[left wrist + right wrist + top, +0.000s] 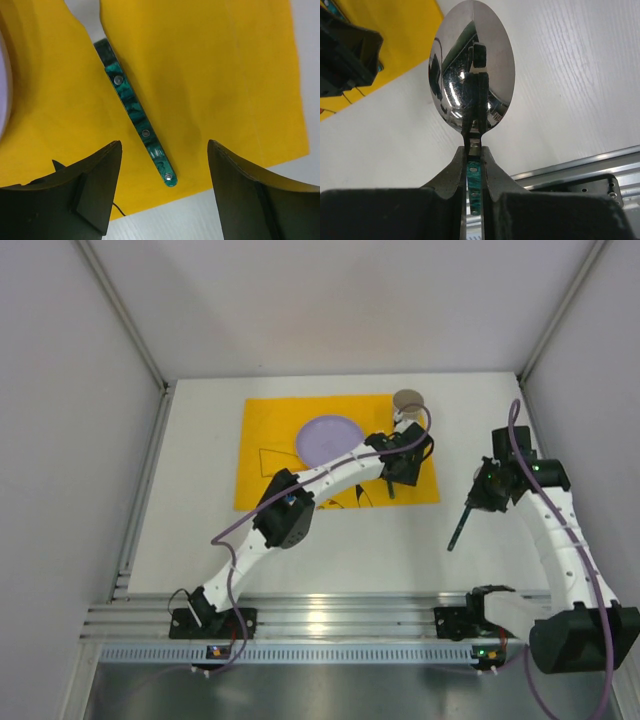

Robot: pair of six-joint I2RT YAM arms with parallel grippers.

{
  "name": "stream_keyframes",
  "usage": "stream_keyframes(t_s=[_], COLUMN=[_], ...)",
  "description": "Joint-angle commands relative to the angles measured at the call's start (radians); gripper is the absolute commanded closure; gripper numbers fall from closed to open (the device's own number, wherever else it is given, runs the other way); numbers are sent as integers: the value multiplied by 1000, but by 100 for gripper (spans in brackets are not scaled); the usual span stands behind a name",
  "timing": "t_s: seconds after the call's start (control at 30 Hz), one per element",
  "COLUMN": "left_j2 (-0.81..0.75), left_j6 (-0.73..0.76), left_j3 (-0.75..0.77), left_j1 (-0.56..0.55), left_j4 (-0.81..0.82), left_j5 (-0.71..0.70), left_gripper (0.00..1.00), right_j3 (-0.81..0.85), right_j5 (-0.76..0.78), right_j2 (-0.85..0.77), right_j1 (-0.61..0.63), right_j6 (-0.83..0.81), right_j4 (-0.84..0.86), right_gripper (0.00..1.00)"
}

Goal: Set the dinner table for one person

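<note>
A yellow cloth (290,420) lies on the white dinner table (200,540), with a purple plate (330,438) on it. On the cloth's right part lies a piece of cutlery with a green marbled handle (142,131); its working end is hidden. My left gripper (165,162) hovers over that handle's end, open, one finger on each side. My right gripper (476,150) is shut on a spoon (471,65) near its neck. The green spoon handle (458,530) hangs down over bare table to the right of the cloth.
A round beige cup (408,400) stands at the cloth's far right corner. Pale grey walls close in the table on the left, right and back. A ribbed aluminium rail (330,620) runs along the near edge.
</note>
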Motion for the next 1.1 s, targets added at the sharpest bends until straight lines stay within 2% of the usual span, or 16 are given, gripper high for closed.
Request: stream_keyframes(t_s=[0.0,0.23,0.33,0.4,0.5,0.57,0.67,0.73,0.77,1.07], left_j2=[12,22,25,29,28,19,14,14,13,-66], left_j6=[-56,-96,-105,-111,-133,-147,-153,-151,-151,-153], left_j3=[29,-71,-99,-97,-92,-100,-103,-103,-102,-164], left_j1=[13,11,13,11,11,8,8,8,8,8], left_j4=[-77,-37,7,27,38,44,52,51,47,43], left_j5=[-178,-178,-152,-138,-121,-115,-106,-100,-98,-95], left_gripper=[26,28,32,42,52,53,60,72,75,76], right_j3=[-15,-4,11,17,28,34,40,43,43,34], right_j5=[-16,18,38,65,97,99,105,104,104,102], right_j2=[-63,-111,-115,-120,-121,-118,-108,-98,-95,-80], right_j1=[53,142,169,188,211,219,229,234,234,237], right_j6=[-19,-41,-53,-64,-73,-78,-81,-82,-85,-91], right_j4=[-69,-88,-102,-115,-131,-131,-126,-125,-120,-111], right_gripper=[100,100,100,100,100,100,100,100,100,100])
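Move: The fork lies on the placemat with its middle about 6 cm ahead, 3 cm left and 4 cm below the open left hand; its handle runs back nearly between the fingers. From that hand the plate is some 13 cm ahead and 18 cm left, the cup 17 cm ahead and 2 cm right. For the right hand, holding the spoon, the fork is roughly 18 cm ahead, 22 cm left and 15 cm below; the placemat's near right corner is about 7 cm ahead, 7 cm left. The left fingers close on the fork's handle near its rear end, pinching it from both sides, after the hand drops about 3.5 cm onto the placemat, slides some 2 cm left and turns about 10 degrees counter-clockwise. The right hand keeps the spoon up over bare table, drawing back about 4 cm and a little left while turning roughly 15 degrees counter-clockwise, then waits. ##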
